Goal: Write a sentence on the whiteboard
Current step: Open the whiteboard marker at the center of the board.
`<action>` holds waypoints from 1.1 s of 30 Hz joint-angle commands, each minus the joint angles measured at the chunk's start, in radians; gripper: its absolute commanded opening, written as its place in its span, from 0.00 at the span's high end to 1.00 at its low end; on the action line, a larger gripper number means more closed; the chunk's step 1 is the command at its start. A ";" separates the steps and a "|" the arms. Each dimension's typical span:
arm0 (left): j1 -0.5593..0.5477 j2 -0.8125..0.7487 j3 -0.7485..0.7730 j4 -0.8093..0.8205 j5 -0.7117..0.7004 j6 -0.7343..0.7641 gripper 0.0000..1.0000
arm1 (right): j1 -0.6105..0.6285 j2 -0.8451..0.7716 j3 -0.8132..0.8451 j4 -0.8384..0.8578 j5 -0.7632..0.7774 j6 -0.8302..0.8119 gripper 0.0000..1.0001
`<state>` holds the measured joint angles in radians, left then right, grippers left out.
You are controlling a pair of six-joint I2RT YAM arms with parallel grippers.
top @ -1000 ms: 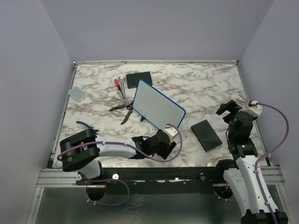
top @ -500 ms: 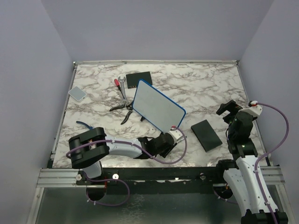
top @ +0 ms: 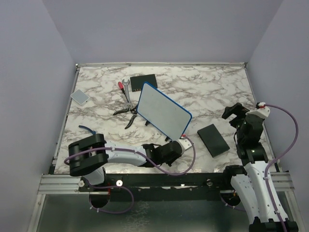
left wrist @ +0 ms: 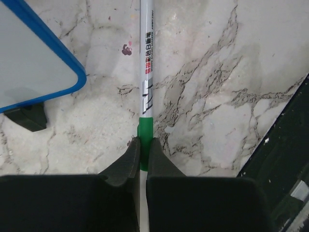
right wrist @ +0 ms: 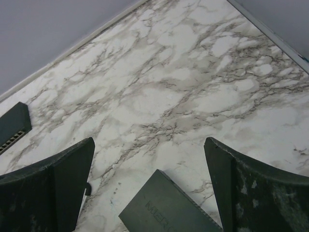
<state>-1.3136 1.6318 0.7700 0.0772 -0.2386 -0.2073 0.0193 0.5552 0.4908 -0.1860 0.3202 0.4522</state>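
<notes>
The whiteboard (top: pixel 161 110), blue-rimmed and on little black feet, stands tilted mid-table; one corner (left wrist: pixel 34 67) shows in the left wrist view. Its face looks blank, and the sentence is out of view. A marker (left wrist: pixel 146 72) with a white barrel and a green band lies on the marble just in front of the board's right corner. My left gripper (left wrist: pixel 144 143) is shut on the marker's green end, low over the table (top: pixel 181 141). My right gripper (right wrist: pixel 148 145) hangs wide open above the table at the right (top: pixel 231 112), with nothing between its fingers.
A flat black pad (top: pixel 213 139) lies right of the board, under the right gripper (right wrist: pixel 169 210). A black box with ports (top: pixel 144 81) sits behind the board. Pliers (top: pixel 126 112), a wrench (top: pixel 125 86) and a small grey card (top: pixel 80 96) lie at the left.
My left gripper has closed from open onto the marker, and its arm has shifted only slightly, staying low over the table. The right arm has barely moved.
</notes>
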 commanded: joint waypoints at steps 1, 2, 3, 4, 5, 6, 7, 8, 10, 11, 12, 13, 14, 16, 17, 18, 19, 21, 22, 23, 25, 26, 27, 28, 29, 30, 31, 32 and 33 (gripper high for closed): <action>-0.010 -0.167 0.043 -0.108 0.010 0.064 1.00 | -0.001 -0.023 0.108 -0.063 -0.187 -0.019 0.01; -0.010 -0.200 0.066 -0.144 0.017 0.079 1.00 | -0.001 -0.024 0.131 -0.077 -0.237 -0.018 0.01; -0.010 -0.231 0.091 -0.181 0.039 0.105 1.00 | -0.001 -0.025 0.153 -0.086 -0.287 -0.019 0.01; -0.010 -0.261 0.116 -0.220 0.060 0.133 1.00 | -0.002 -0.025 0.174 -0.095 -0.343 -0.024 0.01; -0.009 -0.296 0.142 -0.255 0.078 0.160 1.00 | -0.001 -0.024 0.196 -0.103 -0.388 -0.027 0.01; -0.009 -0.312 0.164 -0.286 0.098 0.186 1.00 | -0.001 -0.021 0.217 -0.111 -0.419 -0.024 0.01; -0.009 -0.342 0.186 -0.316 0.117 0.214 1.00 | -0.001 -0.018 0.241 -0.120 -0.442 -0.020 0.01; -0.008 -0.360 0.208 -0.344 0.136 0.253 1.00 | -0.001 -0.013 0.266 -0.126 -0.481 -0.019 0.01; -0.002 -0.395 0.242 -0.404 0.160 0.318 1.00 | -0.001 0.005 0.318 -0.131 -0.588 -0.028 0.01; 0.007 -0.411 0.251 -0.418 0.166 0.364 1.00 | -0.001 0.019 0.344 -0.132 -0.651 -0.030 0.01; 0.023 -0.430 0.254 -0.427 0.175 0.400 1.00 | -0.001 0.037 0.372 -0.132 -0.726 -0.034 0.01; 0.042 -0.447 0.253 -0.433 0.182 0.435 1.00 | -0.002 0.064 0.400 -0.139 -0.800 -0.035 0.01; 0.064 -0.465 0.249 -0.434 0.188 0.465 1.00 | -0.001 0.098 0.432 -0.152 -0.873 -0.032 0.01; 0.127 -0.498 0.239 -0.424 0.229 0.497 1.00 | -0.001 0.196 0.513 -0.199 -1.039 -0.044 0.01; 0.166 -0.515 0.234 -0.414 0.271 0.497 1.00 | -0.001 0.238 0.544 -0.224 -1.128 -0.051 0.01; 0.195 -0.531 0.231 -0.410 0.312 0.493 1.00 | -0.001 0.271 0.568 -0.243 -1.212 -0.055 0.01; 0.223 -0.550 0.228 -0.407 0.350 0.489 1.00 | -0.001 0.298 0.583 -0.250 -1.287 -0.053 0.01; 0.258 -0.589 0.207 -0.401 0.377 0.487 1.00 | -0.001 0.335 0.596 -0.237 -1.409 -0.036 0.03; 0.264 -0.609 0.197 -0.401 0.378 0.489 1.00 | -0.001 0.350 0.600 -0.237 -1.453 -0.028 0.04; 0.266 -0.626 0.186 -0.400 0.384 0.491 1.00 | -0.001 0.365 0.608 -0.256 -1.475 -0.029 0.05; 0.271 -0.650 0.172 -0.401 0.406 0.493 1.00 | -0.001 0.396 0.628 -0.334 -1.493 -0.074 0.09; 0.274 -0.657 0.168 -0.400 0.413 0.493 1.00 | 0.001 0.406 0.632 -0.361 -1.506 -0.095 0.12; 0.277 -0.662 0.167 -0.401 0.414 0.494 1.00 | 0.004 0.411 0.629 -0.372 -1.522 -0.104 0.14; 0.279 -0.663 0.168 -0.403 0.421 0.496 1.00 | 0.011 0.411 0.625 -0.374 -1.526 -0.104 0.15; 0.282 -0.665 0.171 -0.403 0.434 0.496 1.00 | 0.022 0.409 0.619 -0.371 -1.521 -0.102 0.16; 0.286 -0.665 0.174 -0.403 0.448 0.496 1.00 | 0.035 0.407 0.612 -0.365 -1.512 -0.097 0.18; 0.289 -0.666 0.176 -0.404 0.461 0.496 1.00 | 0.048 0.407 0.606 -0.357 -1.509 -0.090 0.20; 0.294 -0.663 0.178 -0.404 0.469 0.495 1.00 | 0.062 0.408 0.594 -0.340 -1.511 -0.077 0.22; 0.296 -0.661 0.179 -0.403 0.472 0.494 1.00 | 0.080 0.407 0.581 -0.316 -1.511 -0.062 0.25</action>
<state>-1.0328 0.9756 0.9512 -0.3199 0.1570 0.2729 0.0517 0.9722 1.0801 -0.5064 -1.1206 0.3748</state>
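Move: The left hand, just off the tabletop, already holds the marker by its near green end. The whiteboard's middle is about 16 cm ahead, 7 cm left and 9 cm higher; a dark box lies some 8 cm ahead and 19 cm right. From the right hand, empty and wide open, the marker lies roughly 11 cm back, 25 cm left and 17 cm lower, the dark box 6 cm back, 10 cm left and 18 cm down. Upward, the left hand lifts the gripped marker some 24 cm and then drifts left, tipping its fingers up and turning them clockwise so the free end points at the other hand. The right hand swings about 20 cm left, rising first and sinking slightly late, easing back, turning some 80 degrees counter-clockwise towards that green end, its fingers closing partway without touching it. ##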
